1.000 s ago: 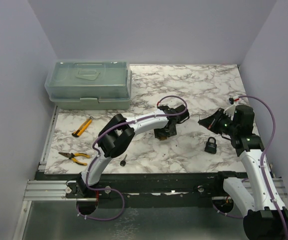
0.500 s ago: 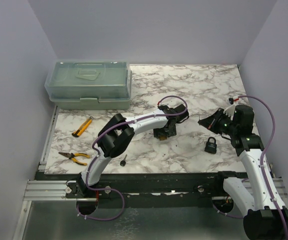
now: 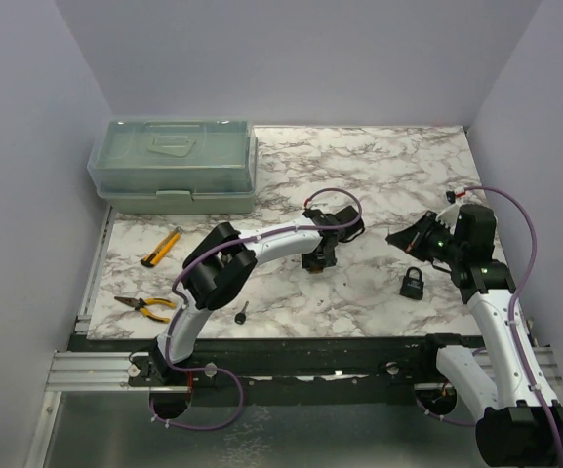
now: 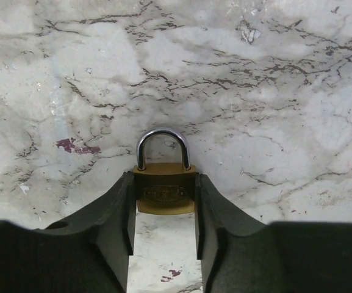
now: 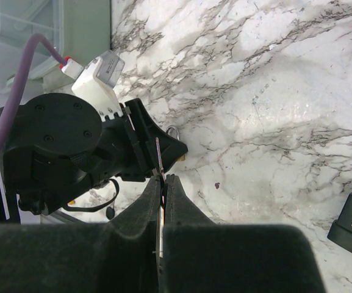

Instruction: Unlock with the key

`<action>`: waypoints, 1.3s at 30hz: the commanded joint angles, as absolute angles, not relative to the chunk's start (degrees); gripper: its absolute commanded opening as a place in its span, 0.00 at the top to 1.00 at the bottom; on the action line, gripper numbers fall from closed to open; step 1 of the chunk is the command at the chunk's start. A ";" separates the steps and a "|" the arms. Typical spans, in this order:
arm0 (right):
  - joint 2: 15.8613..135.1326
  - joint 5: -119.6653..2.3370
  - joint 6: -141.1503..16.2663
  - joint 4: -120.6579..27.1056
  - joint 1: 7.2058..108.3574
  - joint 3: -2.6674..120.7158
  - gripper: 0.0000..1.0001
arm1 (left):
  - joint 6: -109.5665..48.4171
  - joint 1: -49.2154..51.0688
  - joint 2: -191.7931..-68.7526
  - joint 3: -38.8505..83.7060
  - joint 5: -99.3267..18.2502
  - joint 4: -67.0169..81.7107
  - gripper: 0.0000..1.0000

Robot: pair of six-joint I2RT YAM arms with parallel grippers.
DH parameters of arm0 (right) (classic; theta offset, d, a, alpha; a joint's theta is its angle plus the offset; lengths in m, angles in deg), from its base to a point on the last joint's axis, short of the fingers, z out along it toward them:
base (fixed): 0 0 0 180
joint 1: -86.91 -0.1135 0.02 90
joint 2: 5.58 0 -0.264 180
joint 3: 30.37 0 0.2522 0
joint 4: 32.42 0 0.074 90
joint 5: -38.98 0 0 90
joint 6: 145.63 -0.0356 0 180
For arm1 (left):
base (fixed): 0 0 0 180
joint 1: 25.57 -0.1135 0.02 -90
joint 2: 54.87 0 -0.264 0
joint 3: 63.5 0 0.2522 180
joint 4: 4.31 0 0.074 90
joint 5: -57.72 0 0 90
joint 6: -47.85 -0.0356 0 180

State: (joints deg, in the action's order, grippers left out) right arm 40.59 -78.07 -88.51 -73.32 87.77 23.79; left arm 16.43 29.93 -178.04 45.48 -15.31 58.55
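Note:
A brass padlock (image 4: 163,194) with a steel shackle lies flat on the marble table (image 3: 379,166) near its middle. My left gripper (image 4: 163,183) is shut on it, one finger (image 4: 118,213) pressed to each side of the body. In the top view the left gripper (image 3: 318,257) covers that lock. The right gripper (image 5: 163,178) is shut on the key (image 5: 158,155). Only the thin metal blade shows beyond the tips, pointing at the left wrist. In the top view the right gripper (image 3: 395,237) hovers to the right of the left one, apart from it.
A black padlock (image 3: 413,284) stands near the right arm. Another small black-headed key (image 3: 242,312) lies by the front edge. Yellow-handled pliers (image 3: 146,306) and a yellow utility knife (image 3: 161,247) lie at the left. A green toolbox (image 3: 174,166) sits at the back left.
The left jaws have narrowed onto the brass padlock, and the left arm has shifted slightly to the left. The right arm has not moved.

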 commanded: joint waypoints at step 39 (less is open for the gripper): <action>37.23 -91.74 -97.64 -62.04 88.05 16.25 1.00 | 15.51 23.41 -151.07 25.25 -19.41 43.88 1.00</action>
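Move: The left fingers already grip the brass padlock by its sides, low over the marble. The key it must meet sits in the right fingers, roughly 16 cm to the left hand's right, level fore-and-aft and some 16 cm higher. The small black-headed key lies about 18 cm left and 11 cm back. From the right hand, the brass padlock is about 17 cm left, 1 cm ahead and 17 cm below; the black padlock lies 4 cm right, 2 cm back and 18 cm below. Up and to the left, after an almost still start, the left hand lifts the brass padlock about 7 cm while carrying it some 4 cm left, its grip unchanged, and tilts roughly 15 degrees so the fingertips swing right and outward. The right hand, still pinching the key, eases about 3 cm left and slightly back, turning around 10 degrees so the key swings left. ##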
